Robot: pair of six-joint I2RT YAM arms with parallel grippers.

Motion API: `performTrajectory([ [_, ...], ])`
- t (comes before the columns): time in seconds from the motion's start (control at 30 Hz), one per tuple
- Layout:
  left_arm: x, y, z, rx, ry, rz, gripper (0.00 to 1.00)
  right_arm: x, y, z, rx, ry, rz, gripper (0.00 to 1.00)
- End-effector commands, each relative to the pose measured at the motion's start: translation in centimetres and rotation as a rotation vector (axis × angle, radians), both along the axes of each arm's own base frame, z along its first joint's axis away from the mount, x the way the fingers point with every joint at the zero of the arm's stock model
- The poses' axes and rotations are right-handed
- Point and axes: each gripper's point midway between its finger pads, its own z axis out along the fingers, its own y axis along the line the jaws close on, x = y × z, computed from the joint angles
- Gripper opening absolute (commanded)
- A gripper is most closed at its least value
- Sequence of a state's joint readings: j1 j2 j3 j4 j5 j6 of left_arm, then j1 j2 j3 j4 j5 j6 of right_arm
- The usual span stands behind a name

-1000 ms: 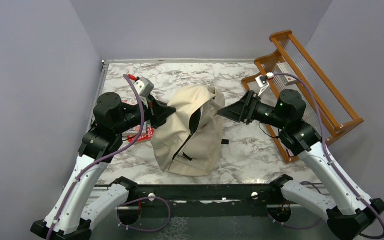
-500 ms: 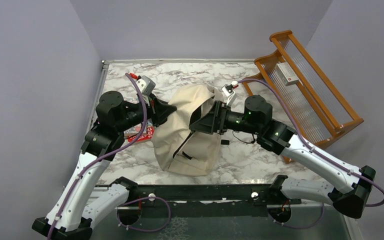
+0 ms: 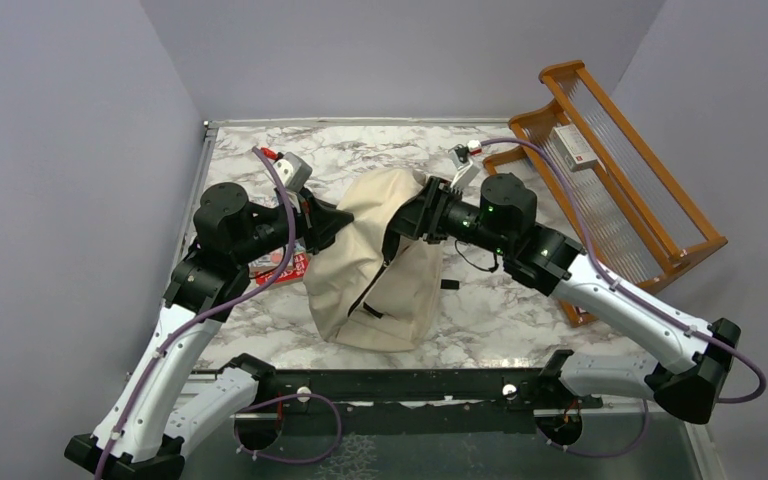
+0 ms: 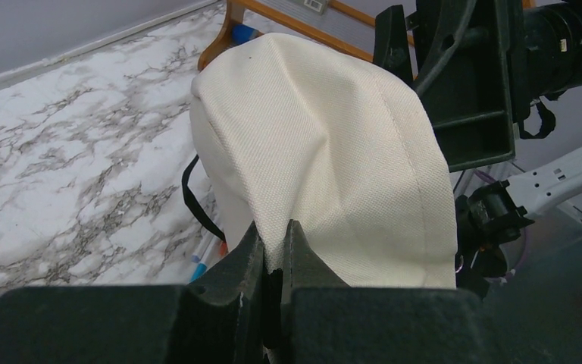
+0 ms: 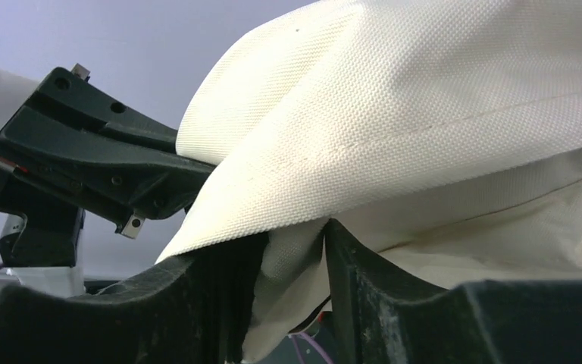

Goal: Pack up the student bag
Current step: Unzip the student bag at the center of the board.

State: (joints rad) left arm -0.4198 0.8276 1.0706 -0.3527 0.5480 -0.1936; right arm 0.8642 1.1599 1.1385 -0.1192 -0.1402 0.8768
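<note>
The student bag, cream fabric with a black zipper, stands slumped in the middle of the marble table. My left gripper is at its upper left, shut on a pinch of the cream cloth; the fingertips squeeze the fold tightly. My right gripper is at the bag's upper right edge, facing the left one. In the right wrist view a loose fold of the bag hangs between its fingers, which stand partly apart around it without squeezing it flat.
A wooden rack leans at the back right with a white box on it. A red packet lies under the left arm. Pens lie by the bag's left side. Grey walls close in on three sides.
My right arm swung left from the rack to the bag's top edge, and its jaws narrowed around a fold of cloth. The left gripper kept its hold without moving.
</note>
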Motion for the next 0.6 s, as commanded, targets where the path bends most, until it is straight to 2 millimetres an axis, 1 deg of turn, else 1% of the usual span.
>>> performTrajectory([
  [0.0, 0.1, 0.4, 4.4, -0.064, -0.135, 0.025, 0.0, 0.9, -0.1, 2.2, 0.015, -0.079, -0.034, 0.41],
  [0.1, 0.7, 0.4, 6.6, -0.098, -0.146, 0.054, 0.0, 1.0, -0.8, 4.8, 0.019, -0.151, -0.056, 0.22],
  [0.2, 1.6, 0.2, 9.3, -0.145, -0.138, 0.073, 0.0, 1.3, -2.3, 8.7, 0.02, -0.248, -0.108, 0.03],
  [0.23, 1.9, 0.0, 10.1, -0.163, -0.13, 0.074, 0.0, 1.2, -2.8, 10.1, 0.019, -0.283, -0.12, 0.01],
  [0.3, 2.4, -0.6, 12.0, -0.197, -0.116, 0.061, 0.0, 1.6, -4.2, 13.1, 0.013, -0.347, -0.178, 0.01],
  [0.37, 3.2, -1.3, 13.4, -0.224, -0.095, 0.047, 0.0, 1.7, -5.5, 15.6, -0.004, -0.399, -0.228, 0.01],
  [0.47, 4.5, -2.2, 14.7, -0.255, -0.067, 0.037, 0.0, 2.3, -7.5, 18.3, -0.043, -0.459, -0.309, 0.01],
  [0.53, 5.3, -2.6, 15.3, -0.271, -0.055, 0.038, 0.0, 2.6, -8.6, 19.6, -0.083, -0.493, -0.352, 0.0],
  [0.57, 5.8, -2.8, 15.2, -0.275, -0.042, 0.039, 0.0, 2.7, -9.0, 20.2, -0.103, -0.509, -0.368, 0.01],
])
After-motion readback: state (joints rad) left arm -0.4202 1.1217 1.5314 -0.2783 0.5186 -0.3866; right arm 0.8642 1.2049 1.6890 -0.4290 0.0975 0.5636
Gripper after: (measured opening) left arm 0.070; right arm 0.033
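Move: The right rim of the student bag's opening lies practically between the right hand's half-open fingers, at most 1 cm ahead and at their height. From that hand the zip slider is some 3 cm back, 2 cm to the left and 7 cm lower. For the left hand, already pinching the bag's left side, that rim is level ahead and about 8 cm to the right; the red booklet is roughly 15 cm left, 3 cm farther out and 30 cm below. The bag's right rim is pinched as the right fingers shut on it, one of them inside the opening, and then both hands hoist the bag fast, about 15 cm up. The right hand also draws off some 6 cm to the right, its tips swinging up and clockwise by about 25 degrees; the left keeps its grip, going slightly forward and rolling its left side down. ##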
